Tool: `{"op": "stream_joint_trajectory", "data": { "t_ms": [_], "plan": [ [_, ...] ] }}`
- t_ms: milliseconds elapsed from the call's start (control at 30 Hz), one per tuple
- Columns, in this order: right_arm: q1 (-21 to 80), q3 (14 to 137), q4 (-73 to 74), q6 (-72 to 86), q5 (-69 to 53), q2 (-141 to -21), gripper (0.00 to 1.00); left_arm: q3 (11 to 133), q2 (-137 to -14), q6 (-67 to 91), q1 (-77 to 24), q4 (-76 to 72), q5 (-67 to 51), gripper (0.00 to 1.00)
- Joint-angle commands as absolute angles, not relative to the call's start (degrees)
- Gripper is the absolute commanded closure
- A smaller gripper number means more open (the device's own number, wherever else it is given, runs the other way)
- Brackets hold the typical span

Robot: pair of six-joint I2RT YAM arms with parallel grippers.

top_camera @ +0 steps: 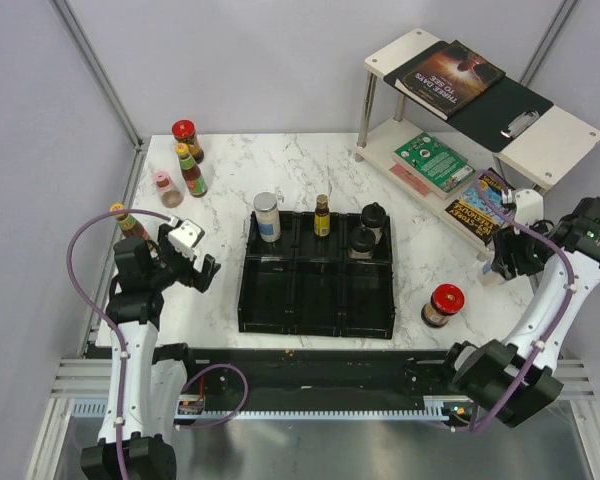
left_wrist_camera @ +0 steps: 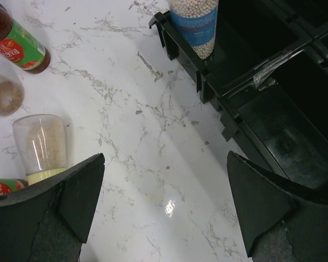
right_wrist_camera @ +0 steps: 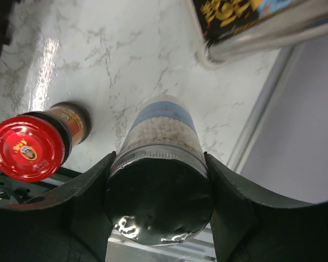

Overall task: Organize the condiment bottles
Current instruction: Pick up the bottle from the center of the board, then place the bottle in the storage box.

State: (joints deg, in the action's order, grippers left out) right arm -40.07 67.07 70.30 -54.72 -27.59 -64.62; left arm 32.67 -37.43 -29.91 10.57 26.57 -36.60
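My right gripper (right_wrist_camera: 158,164) is shut on a clear jar (right_wrist_camera: 163,128) with a silver lid, a blue label and white beads, standing on the marble by the shelf leg. In the top view this gripper (top_camera: 503,262) partly hides the jar. A red-capped jar (right_wrist_camera: 28,147) (top_camera: 444,304) stands beside it. My left gripper (left_wrist_camera: 164,158) (top_camera: 195,262) hangs open over bare marble left of the black tray (top_camera: 315,295). The tray's back row holds a silver-lidded jar (top_camera: 267,216), a slim dark bottle (top_camera: 322,216) and two black-lidded jars (top_camera: 368,228).
At the back left stand a red-capped jar (top_camera: 187,140), a yellow-capped sauce bottle (top_camera: 191,170), a pink-lidded shaker (top_camera: 166,188) and another sauce bottle (top_camera: 130,222). A two-level shelf (top_camera: 540,140) with books fills the back right. The table's right edge runs close to the held jar.
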Motion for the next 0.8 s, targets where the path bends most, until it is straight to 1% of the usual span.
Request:
{"op": "stream_joint_trajectory", "data": {
  "t_ms": [0, 133, 233, 333, 367, 433, 467, 533, 567, 633, 667, 767],
  "plan": [
    [-37.62, 79.26, 74.79, -54.5, -35.33, -61.43, 1.0, 32.87, -36.39, -30.41, 11.07, 26.01, -37.88, 0.0],
    [-32.71, 90.66, 75.93, -48.97, -37.88, -63.45, 1.0, 32.87, -36.3, -30.24, 11.16, 26.02, -38.06, 0.01],
    [-25.16, 97.35, 75.41, -42.47, -37.62, -66.26, 1.0, 32.87, -36.39, -30.32, 11.25, 26.1, -38.06, 0.0],
    [-13.85, 102.19, 72.88, -34.38, -35.08, -69.51, 1.0, 32.87, -36.47, -30.32, 11.25, 26.1, -38.06, 0.0],
    [-11.45, 103.0, 72.08, -32.45, -34.11, -70.3, 1.0, 32.87, -36.47, -30.32, 11.25, 26.1, -38.06, 0.0],
    [-6.44, 104.67, 68.4, -27.18, -29.37, -72.59, 1.0, 32.87, -36.56, -30.32, 11.42, 26.02, -37.97, 0.01],
    [-0.85, 105.03, 67.16, -25.77, -27.7, -74.34, 1.0, 32.87, -36.65, -30.41, 11.43, 26.02, -37.97, 0.0],
    [5.77, 106.51, 64.53, -22.7, -22.18, -76.37, 1.0, 32.87, -37.0, -30.41, 11.43, 26.02, -37.97, 0.0],
    [12.15, 107.13, 63.9, -21.89, -19.89, -77.6, 1.0, 32.87, -37.18, -30.32, 11.34, 26.02, -37.88, 0.01],
    [18.43, 109.58, 63.02, -20.57, -14.54, -81.81, 1.0, 32.87, -37.61, -30.41, 11.34, 26.01, -37.53, 0.01],
    [23.94, 110.47, 62.67, -20.74, -13.89, -84.44, 1.0, 32.87, -37.88, -30.32, 11.42, 25.93, -37.44, 0.0],
    [29.68, 113.19, 61.7, -21.27, -14.68, -89.71, 1.0, 32.78, -38.23, -30.41, 11.6, 26.02, -37.0, 0.01]
  ]
}}
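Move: My right hand already holds the bead-filled bottle by its lid end, clear of the table. The black tray's middle lies about 34 cm to its left, 5 cm ahead and 15 cm below. The black-lidded jars in the tray's back right are some 23 cm left and 12 cm ahead; the small yellow-labelled bottle is about 33 cm left and 13 ahead; the red-lidded jar is 9 cm left and 4 cm back. From my left hand, the tray's middle is some 24 cm right, level with it. Keeping the bottle pinched, I raise my right hand steeply by about 16 cm, then swing it quickly left and forward over the tray's back right, some 27 cm left in all and 11 cm forward, sinking slightly at the end. On the way the wrist turns about 35 degrees counter-clockwise. ##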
